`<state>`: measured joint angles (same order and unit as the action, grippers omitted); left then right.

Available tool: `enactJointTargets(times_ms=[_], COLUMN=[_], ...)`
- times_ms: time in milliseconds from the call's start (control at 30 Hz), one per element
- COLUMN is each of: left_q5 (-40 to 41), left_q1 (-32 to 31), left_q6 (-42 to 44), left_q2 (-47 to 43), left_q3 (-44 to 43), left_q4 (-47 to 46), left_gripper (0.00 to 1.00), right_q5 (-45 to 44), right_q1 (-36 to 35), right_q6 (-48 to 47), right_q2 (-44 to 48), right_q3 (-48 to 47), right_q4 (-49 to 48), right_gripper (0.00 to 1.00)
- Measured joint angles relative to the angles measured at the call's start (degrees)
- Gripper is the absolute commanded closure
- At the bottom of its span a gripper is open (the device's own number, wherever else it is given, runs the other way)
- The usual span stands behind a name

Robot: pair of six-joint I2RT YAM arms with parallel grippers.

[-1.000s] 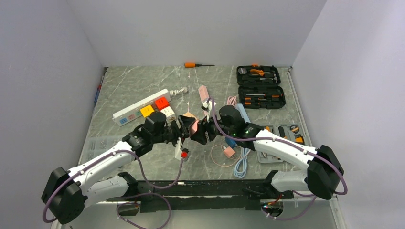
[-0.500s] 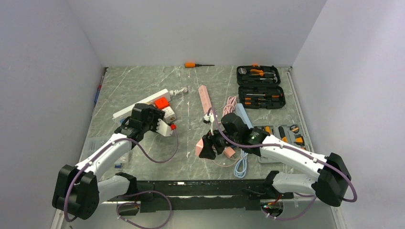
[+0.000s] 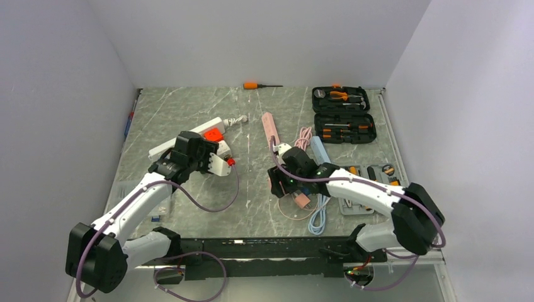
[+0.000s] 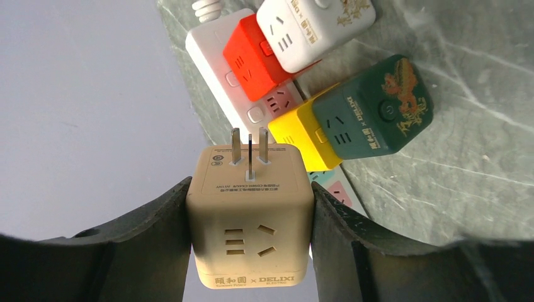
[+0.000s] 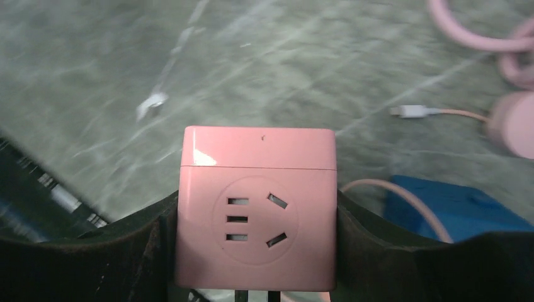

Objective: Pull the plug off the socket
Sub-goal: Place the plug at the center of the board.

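Note:
My left gripper [image 4: 250,196] is shut on a beige cube plug [image 4: 250,217], its bare prongs pointing away toward the white power strip [image 4: 214,63]. In the top view the left gripper [image 3: 187,150] hangs over that strip [image 3: 165,148] at the left. My right gripper [image 5: 255,211] is shut on a pink socket cube [image 5: 255,220], its socket face toward the camera. In the top view the right gripper [image 3: 278,187] is low over the table's centre-right and hides the pink cube. Plug and socket are apart.
The white strip carries red [image 4: 255,60], white [image 4: 312,28], yellow [image 4: 302,135] and dark green [image 4: 371,107] cubes. A long pink strip [image 3: 269,128], pink charger and cable [image 3: 302,200], blue cable [image 3: 318,217], open tool cases [image 3: 343,113] and an orange screwdriver [image 3: 255,85] lie around.
The grippers were together at the table's middle. The left gripper has carried the beige plug back-left to the white strip; the right gripper has drawn right with the pink socket.

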<state>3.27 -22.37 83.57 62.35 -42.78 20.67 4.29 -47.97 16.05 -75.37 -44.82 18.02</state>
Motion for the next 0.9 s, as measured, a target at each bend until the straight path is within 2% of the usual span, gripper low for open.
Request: enactJointTargets(times_ms=[167,300,333,433,500,567,600,900], left_q5=[0.04,-0.31,-0.33,-0.37,-0.39,-0.42,-0.44,-1.14], left_q1=[-2.56,-3.89,-4.09,-4.59,-5.07,-5.75,-6.12,-11.82], left_q6=[-2.51,-4.83,-5.31,-6.67,-7.06,-7.78,-8.02,-12.00], left_q2=[-0.57,-0.63,-0.63,-0.63,-0.63,-0.63,-0.63,3.32], left_q3=[-0.96,-1.57,-1.97,-3.23,-3.67,-3.85,-3.85,-6.93], left_q4=[4.02,8.33,9.27,10.93,11.43,11.93,12.17,17.05], left_gripper=[0.69,0.70,0.71,0.72,0.72,0.71,0.71,0.66], right_q5=[-7.04,-10.25,-10.49,-11.41,-12.00,-12.24,-12.31,-13.14], right_q1=[3.98,5.60,5.62,5.53,5.49,5.53,5.57,6.29], right_q6=[1.11,1.14,1.14,1.27,1.49,1.92,2.23,3.41], right_q2=[-7.23,-13.22,-14.38,-17.51,-18.99,-19.37,-19.45,-16.02], right_q3=[-3.21,-6.27,-6.62,-6.99,-7.04,-7.43,-7.48,-7.52], right_q4=[-0.44,-2.62,-3.26,-5.27,-6.19,-6.97,-7.37,-7.23], right_gripper=[0.84,0.51,0.44,0.37,0.28,0.13,0.02,0.00])
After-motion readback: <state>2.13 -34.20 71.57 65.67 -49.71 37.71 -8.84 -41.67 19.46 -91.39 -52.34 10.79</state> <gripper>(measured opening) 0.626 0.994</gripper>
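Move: The right hand holds the pink plug; its spot on the bare middle of the board is about 8 cm ahead, 2 cm right and 8 cm below. From that hand the blue plug is 10 cm right and 4 cm ahead, the pink charger 9 cm right and level, the pink power strip some 27 cm ahead, 1 cm left. The left hand holds the beige plug; open board lies roughly 17 cm right, 5 cm back, 15 cm down, the green plug almost underneath (2 cm ahead, 1 cm left), the white plug 5 cm ahead and 6 cm right. The right hand sets the pink plug down on the board and lets go of it: it goes forward about 8 cm while sinking some 5 cm, turning about 15 degrees clockwise, then opens wide and lifts 2 to 3 cm clear. Keeping its grip on the beige plug, the left hand draws back and to the right, away from the green and white plugs and towards the open board, about 5 cm each way, sinking slightly and tipping 15 degrees down. ##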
